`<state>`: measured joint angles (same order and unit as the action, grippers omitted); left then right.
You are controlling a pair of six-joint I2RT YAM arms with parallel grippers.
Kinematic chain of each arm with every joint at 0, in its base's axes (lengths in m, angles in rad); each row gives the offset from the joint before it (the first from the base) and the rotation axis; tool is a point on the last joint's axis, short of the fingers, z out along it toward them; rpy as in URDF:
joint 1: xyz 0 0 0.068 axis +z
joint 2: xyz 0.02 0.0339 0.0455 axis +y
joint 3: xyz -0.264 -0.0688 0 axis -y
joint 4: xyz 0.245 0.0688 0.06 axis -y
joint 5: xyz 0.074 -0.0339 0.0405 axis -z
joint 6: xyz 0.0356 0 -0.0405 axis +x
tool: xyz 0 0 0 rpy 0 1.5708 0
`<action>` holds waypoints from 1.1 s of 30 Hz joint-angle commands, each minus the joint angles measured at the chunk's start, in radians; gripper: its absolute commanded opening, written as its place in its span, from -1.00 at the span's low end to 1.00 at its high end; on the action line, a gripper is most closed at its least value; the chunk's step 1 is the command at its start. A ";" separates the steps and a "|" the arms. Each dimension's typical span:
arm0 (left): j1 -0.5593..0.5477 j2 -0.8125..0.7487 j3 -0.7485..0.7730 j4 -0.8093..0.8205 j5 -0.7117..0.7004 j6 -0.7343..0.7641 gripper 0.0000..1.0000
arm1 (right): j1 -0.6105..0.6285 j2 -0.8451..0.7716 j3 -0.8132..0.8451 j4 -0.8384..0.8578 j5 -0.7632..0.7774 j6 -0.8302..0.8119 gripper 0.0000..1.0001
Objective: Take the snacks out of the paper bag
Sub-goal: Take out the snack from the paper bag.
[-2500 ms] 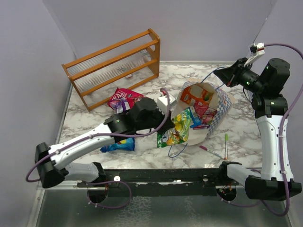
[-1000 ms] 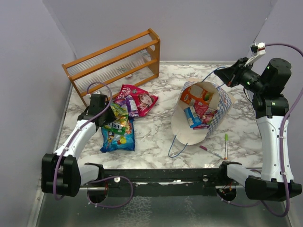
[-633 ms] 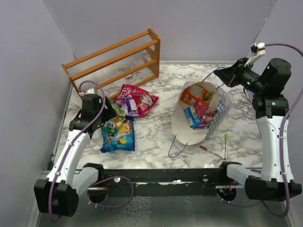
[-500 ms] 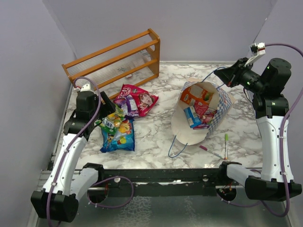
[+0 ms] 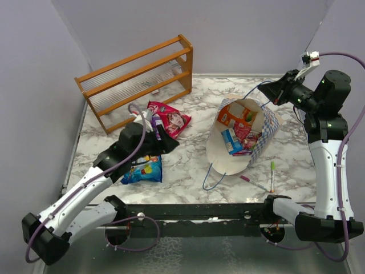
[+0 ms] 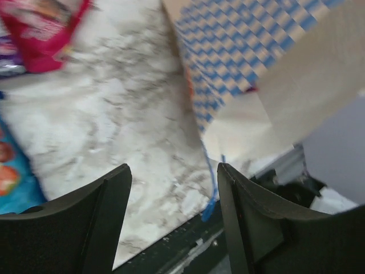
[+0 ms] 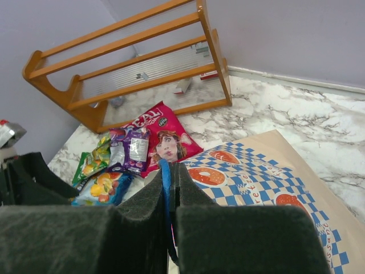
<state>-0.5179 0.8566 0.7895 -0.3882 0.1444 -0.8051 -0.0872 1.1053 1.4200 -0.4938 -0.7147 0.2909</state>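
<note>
The paper bag (image 5: pixel 259 134) lies tilted on the marble with its mouth toward the left arm; blue, pink and orange snacks (image 5: pixel 238 137) show inside. My right gripper (image 5: pixel 269 91) holds the bag's blue cord handle (image 7: pixel 166 171) up, fingers (image 7: pixel 194 188) shut on it. On the left lie a red packet (image 5: pixel 173 119), a blue packet (image 5: pixel 142 169), a purple one (image 7: pixel 130 149) and a green-yellow one (image 7: pixel 94 160). My left gripper (image 5: pixel 168 141) hovers between that pile and the bag, open and empty. Its wrist view shows the checked band (image 6: pixel 251 51) ahead.
A wooden rack (image 5: pixel 137 80) stands at the back left. A pink marker (image 5: pixel 251 181) and a green marker (image 5: pixel 272 171) lie near the front right. The bag's other blue cord (image 5: pixel 214 178) trails toward the table's front edge.
The left gripper let go of the green-yellow packet on the left pile, opened, and swung right toward the bag. The right arm and the bag have not moved.
</note>
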 commanded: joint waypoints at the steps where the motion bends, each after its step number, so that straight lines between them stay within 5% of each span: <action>1: -0.287 0.058 0.025 0.155 -0.207 -0.116 0.25 | -0.005 -0.014 0.009 0.021 -0.015 0.006 -0.97; 6: -0.647 0.229 0.131 0.221 -0.530 -0.091 0.27 | -0.005 -0.016 0.009 0.022 -0.017 0.010 -0.97; 11: -0.810 0.488 0.354 0.116 -0.723 -0.109 0.25 | -0.005 -0.016 0.013 0.021 -0.026 0.015 -0.97; 18: -0.819 0.789 0.642 -0.057 -0.814 -0.217 0.18 | -0.005 -0.026 0.018 0.019 -0.030 0.018 -0.97; 22: -0.818 0.905 0.722 -0.061 -0.833 -0.222 -0.12 | -0.005 -0.027 0.027 0.016 -0.033 0.019 -0.97; 25: -0.810 0.987 0.811 -0.097 -0.827 -0.217 -0.14 | -0.005 -0.027 0.032 0.012 -0.032 0.016 -0.97; 33: -0.743 1.110 0.882 -0.093 -0.729 -0.250 -0.21 | -0.004 -0.020 0.036 0.017 -0.042 0.023 -0.97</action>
<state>-1.2892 1.9228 1.6173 -0.4572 -0.6132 -1.0355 -0.0872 1.1011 1.4204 -0.4938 -0.7273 0.3031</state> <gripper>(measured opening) 0.413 0.016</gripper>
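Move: In the bag, the blue packet, uppermost of those near the mouth, lies about 7 cm ahead of the left hand, some 23 cm to its right and 14 cm lower. The red candy packet is tucked about 5 cm right of it, the orange packet about 10 cm beyond it; the bag's near lip lies some 2 cm back and 21 cm right of the left hand. From the right hand, the blue packet is about 33 cm below, roughly 2 cm back and 3 cm left. Towards the snacks inside the bag the left hand sweeps some 28 cm right, first swinging back about 9 cm, then coming forward again and sinking some 6 cm into the mouth. Its left side rolls up about 20 degrees and the open fingers narrow without shutting, still short of the packets, while the right hand keeps the blue handle pinched in place. ##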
